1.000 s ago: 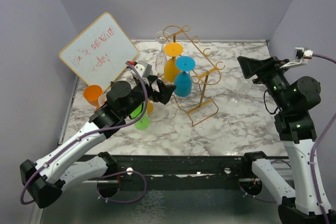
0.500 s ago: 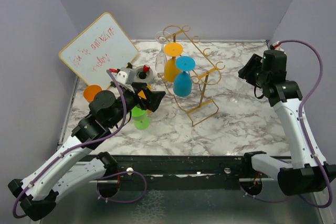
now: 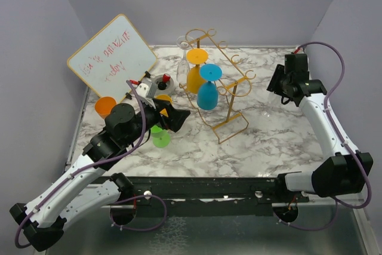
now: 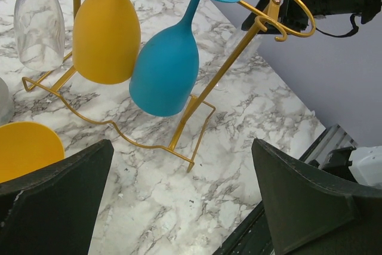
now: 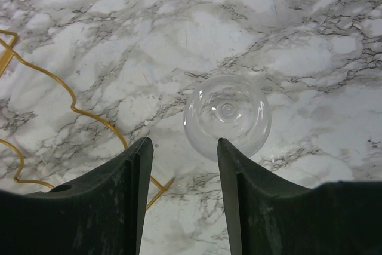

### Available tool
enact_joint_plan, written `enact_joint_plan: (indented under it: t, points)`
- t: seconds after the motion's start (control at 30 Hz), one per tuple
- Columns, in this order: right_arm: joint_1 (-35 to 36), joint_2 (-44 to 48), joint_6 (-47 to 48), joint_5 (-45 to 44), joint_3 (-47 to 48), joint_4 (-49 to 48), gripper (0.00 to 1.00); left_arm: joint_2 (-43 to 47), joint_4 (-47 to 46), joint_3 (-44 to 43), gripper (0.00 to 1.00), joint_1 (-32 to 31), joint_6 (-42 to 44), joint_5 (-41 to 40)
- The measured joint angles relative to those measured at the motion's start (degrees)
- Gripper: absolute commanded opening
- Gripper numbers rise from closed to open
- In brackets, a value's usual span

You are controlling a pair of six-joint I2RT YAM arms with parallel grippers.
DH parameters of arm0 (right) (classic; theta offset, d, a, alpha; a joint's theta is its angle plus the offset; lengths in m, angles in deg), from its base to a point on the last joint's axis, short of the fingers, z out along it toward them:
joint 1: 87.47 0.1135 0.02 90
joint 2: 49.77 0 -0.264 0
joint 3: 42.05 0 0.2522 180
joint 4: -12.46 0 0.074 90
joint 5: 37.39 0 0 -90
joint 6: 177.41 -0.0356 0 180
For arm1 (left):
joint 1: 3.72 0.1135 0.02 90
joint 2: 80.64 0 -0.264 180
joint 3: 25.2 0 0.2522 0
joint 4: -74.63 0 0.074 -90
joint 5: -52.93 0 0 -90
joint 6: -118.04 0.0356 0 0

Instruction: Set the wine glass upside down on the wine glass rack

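A clear wine glass [image 5: 227,114] stands on the marble table, seen from straight above; it shows faintly in the top view [image 3: 267,113]. My right gripper [image 5: 182,147] is open and empty above it, and the glass lies just beyond the fingertips, nearer the right finger [image 5: 256,201]. In the top view the right gripper [image 3: 280,85] hovers right of the gold wire rack [image 3: 230,91]. A clear glass [image 4: 39,28], an orange glass [image 4: 106,34] and a blue glass [image 4: 164,67] hang upside down on the rack [image 4: 197,103]. My left gripper [image 4: 182,147] is open and empty, near the rack's base.
A whiteboard [image 3: 112,58] leans at the back left. An orange cup [image 3: 105,107], a green glass [image 3: 160,137] and a small grey object with a red knob [image 3: 162,80] sit by the left arm. Purple walls close the sides.
The right arm has swung forward and down, so its gripper now points down over the clear glass. The left arm has pulled back a little from the rack.
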Motion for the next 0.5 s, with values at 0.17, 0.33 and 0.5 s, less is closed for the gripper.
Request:
enact_joint_plan:
  t: [0.17, 0.33, 0.5]
  points:
    - [0.0, -2.4, 3.3, -0.7, 0.0, -1.3, 0.48, -0.3, 0.7, 0.4, 0.99, 0.0, 0.0, 0.2]
    - [0.0, -5.7, 6.6, 0.0, 0.2, -2.4, 0.39, -0.6, 0.9, 0.5, 0.99, 0.0, 0.0, 0.2]
    - [0.0, -8.6, 8.2, 0.8, 1.4, -2.4, 0.24, -1.0, 0.9, 0.5, 0.99, 0.0, 0.0, 0.2]
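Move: The right hand hovers above the clear wine glass, which stands upright on the table; its middle lies about 2 cm ahead, 3 cm to the right and 11 cm below. The nearest corner of the rack's foot is some 5 cm back, 6 cm left and 20 cm below, and the blue glass hanging on the rack is roughly level ahead, 22 cm left and 2 cm below. From the left hand the clear glass lies about 17 cm ahead, 32 cm right and 22 cm lower. Down and forward, the right hand sinks about 4 cm and reaches some 2.5 cm onto the near left part of the clear glass's rim, tipping and turning slightly counter-clockwise. The half-open fingers narrow to about a third, one inside the bowl and one outside its wall; a firm pinch isn't visible yet. ##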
